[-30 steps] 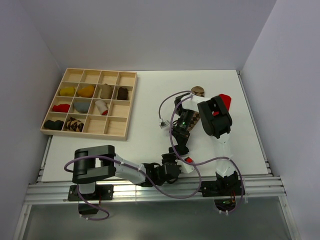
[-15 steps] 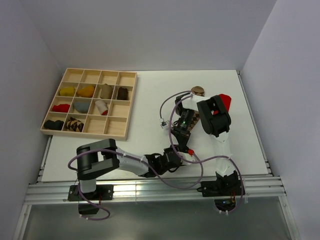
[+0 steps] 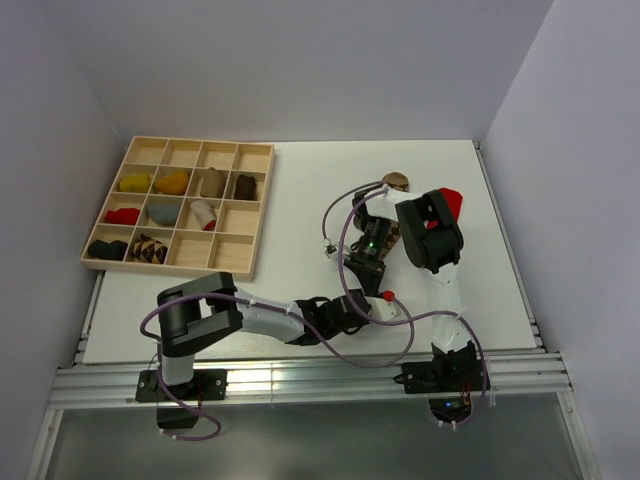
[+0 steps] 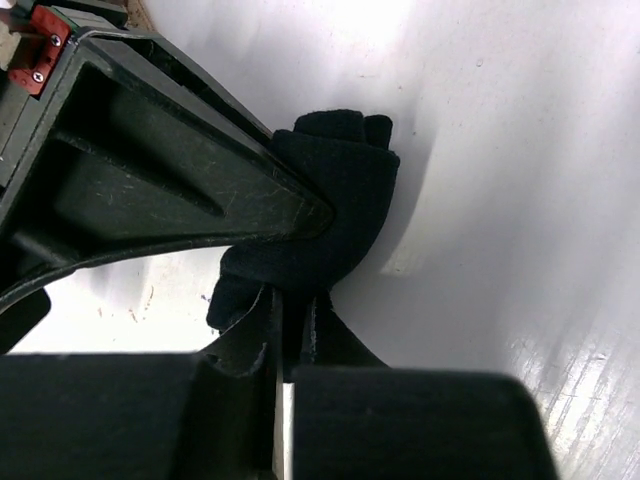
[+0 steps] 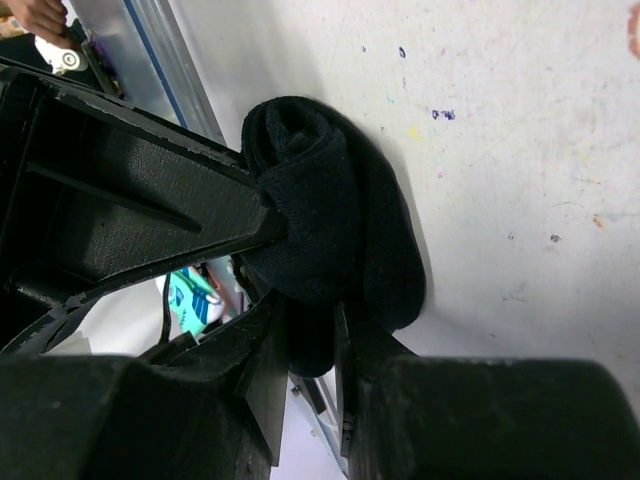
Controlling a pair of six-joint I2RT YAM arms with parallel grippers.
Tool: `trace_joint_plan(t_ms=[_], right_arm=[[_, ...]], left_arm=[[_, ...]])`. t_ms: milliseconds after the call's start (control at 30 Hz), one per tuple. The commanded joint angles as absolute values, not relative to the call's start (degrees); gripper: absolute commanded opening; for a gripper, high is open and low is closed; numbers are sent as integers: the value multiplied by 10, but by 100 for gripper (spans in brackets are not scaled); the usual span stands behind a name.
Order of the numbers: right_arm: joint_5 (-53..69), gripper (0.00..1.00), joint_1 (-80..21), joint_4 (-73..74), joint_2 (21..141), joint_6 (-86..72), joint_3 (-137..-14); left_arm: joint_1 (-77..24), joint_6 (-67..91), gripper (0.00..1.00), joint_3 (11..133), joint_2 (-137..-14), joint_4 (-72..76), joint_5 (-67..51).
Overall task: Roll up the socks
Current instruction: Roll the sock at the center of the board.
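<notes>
A plain black sock (image 4: 335,190) lies bunched on the white table, held from both ends. In the left wrist view my left gripper (image 4: 290,315) is shut on the sock's lower fold. In the right wrist view my right gripper (image 5: 312,335) is shut on the black sock (image 5: 340,220), which is partly rolled. In the top view the left gripper (image 3: 360,304) and right gripper (image 3: 367,283) meet nose to nose and hide the black sock. The argyle sock (image 3: 396,183) and the red sock (image 3: 451,198) lie behind the right arm, partly covered.
A wooden compartment tray (image 3: 170,268) stands at the back left with several small sock bundles in it. The table's near edge and the metal rail (image 3: 300,380) run just in front of the left gripper. Grey walls close both sides.
My left arm has swung right and forward to meet the right gripper, and its jaws have shut on the black sock. The right arm has barely moved.
</notes>
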State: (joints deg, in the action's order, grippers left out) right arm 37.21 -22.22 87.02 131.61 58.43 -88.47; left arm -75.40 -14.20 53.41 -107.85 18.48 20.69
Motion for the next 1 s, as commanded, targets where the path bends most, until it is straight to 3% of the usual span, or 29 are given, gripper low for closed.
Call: trace_joint_plan(t_ms=[0,367,633,967], right_arm=[[371,27,-229,826,1336,612,-889],[434,56,-167,777,1233,555,-917],[439,62,-88,674,1121,438,-897],[423,62,-9,603,1012,364,-900]], left_arm=[[-745,-110,0,541,-1111,147,103],[-737,-84,0,548,-1114,117,69],[-701,-42,0,536,-1071,134,46],[-620,59,0,505,-967,170,45]])
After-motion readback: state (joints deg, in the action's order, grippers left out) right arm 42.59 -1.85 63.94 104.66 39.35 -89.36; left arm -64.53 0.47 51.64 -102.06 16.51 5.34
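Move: The black sock, a short roll, is already gripped by both hands: its middle lies about 1 cm ahead and 2 cm to the right of the left hand, a centimetre lower. From the right hand it is level and roughly 1 cm to the left, also a centimetre lower. The diamond sock's middle lies some 21 cm ahead of the right hand and 6 cm to its right, the red sock's about 20 cm ahead and 19 cm to the right, both some 2 cm lower. The right hand opens its fingers to rather more than half, lets go of the black roll and pulls away from it, forward about 15 cm and up some 12 cm with a smaller drift to the right, towards the diamond sock, while its wrist swings clockwise and tips the fingers more steeply down. The left hand keeps its shut grip on the roll throughout, first easing a centimetre or so to the right, then carrying the roll about 3 cm forward and left and up a couple of centimetres as the wrist rolls some 20 degrees. ##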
